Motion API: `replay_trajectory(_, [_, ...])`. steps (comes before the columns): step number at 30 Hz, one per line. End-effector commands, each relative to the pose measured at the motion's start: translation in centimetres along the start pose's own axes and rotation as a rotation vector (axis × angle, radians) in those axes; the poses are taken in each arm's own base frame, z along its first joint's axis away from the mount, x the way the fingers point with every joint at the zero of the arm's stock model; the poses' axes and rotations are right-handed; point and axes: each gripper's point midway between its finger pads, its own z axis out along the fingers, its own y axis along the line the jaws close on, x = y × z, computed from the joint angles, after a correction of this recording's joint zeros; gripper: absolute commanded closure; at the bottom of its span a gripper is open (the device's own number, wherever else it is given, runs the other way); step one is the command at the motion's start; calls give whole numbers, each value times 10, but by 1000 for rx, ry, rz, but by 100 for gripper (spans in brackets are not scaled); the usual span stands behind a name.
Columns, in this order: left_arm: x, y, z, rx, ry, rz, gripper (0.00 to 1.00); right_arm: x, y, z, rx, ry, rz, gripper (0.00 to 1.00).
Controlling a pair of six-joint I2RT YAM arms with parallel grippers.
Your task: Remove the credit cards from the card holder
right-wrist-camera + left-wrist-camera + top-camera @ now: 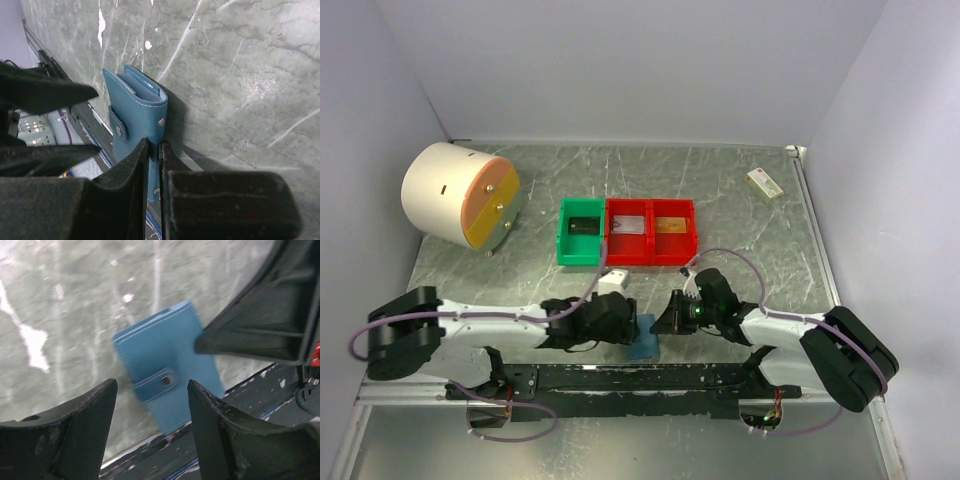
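The blue card holder [643,338] lies folded at the table's near edge, next to the black rail, with a snap strap across its cover [167,365]. My right gripper [665,322] comes in from the right. In the right wrist view its jaws [155,145] are shut on the near edge of the card holder [140,107]. My left gripper [620,322] is just left of the holder. Its jaws stand open [152,385], apart from the holder, which shows between and beyond the fingertips. The credit cards are in the green and red bins.
A green bin [582,232] and two red bins [650,230] sit mid-table. A white cylinder with an orange face [460,195] is at the back left, and a cream box [765,184] at the back right.
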Motion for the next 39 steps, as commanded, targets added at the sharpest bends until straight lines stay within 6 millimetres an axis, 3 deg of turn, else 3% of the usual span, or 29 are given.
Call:
replay_trajectory(1, [-20,-27,11,-92,-106,11,33,8,2,-3,-16,28,-5,94])
replay_trajectory(4, [-11,-28,19,-150,-89,27,43,8,1,-3,-15,25,-2,93])
replay_trajectory(8, [-3,-21,23,-171,-78,17,43,11,-3,-3,0,36,9,91])
replay_trajectory(14, [0,-25,16,-93,-78,-25,41,11,-2,-3,-3,28,34,90])
replay_trajectory(19, [14,-14,21,-177,-7,12,46,8,3,-6,-9,19,28,88])
replay_trajectory(29, [22,-18,30,-159,11,17,58,14,-1,-9,-8,13,65,75])
replay_trajectory(35, [27,-15,30,-114,-3,-22,59,21,-3,-8,-28,28,95,63])
replay_trajectory(39, [28,-10,30,-126,-4,-23,59,24,-2,-6,-47,45,108,66])
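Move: The right fingers are already shut on the card holder's right edge, its middle some 4 cm left and 2 cm back of them and about 1 cm lower. From the left hand that middle is about 3 cm to the right, 2 cm back and 3 cm down. The red box stands roughly 21 cm ahead of the left hand and 5 cm to its right; the green box is also about 21 cm ahead, 12 cm to its left. The left fingertips come onto the card holder's left edge and snap flap, closing from wide to less than half open: that hand swings some 4.5 cm right, comes back about 2, and settles 2 cm lower. The right hand holds almost still at the other edge, then spreads its fingers, loosening its pinch, as it eases back about 1.5 cm. ##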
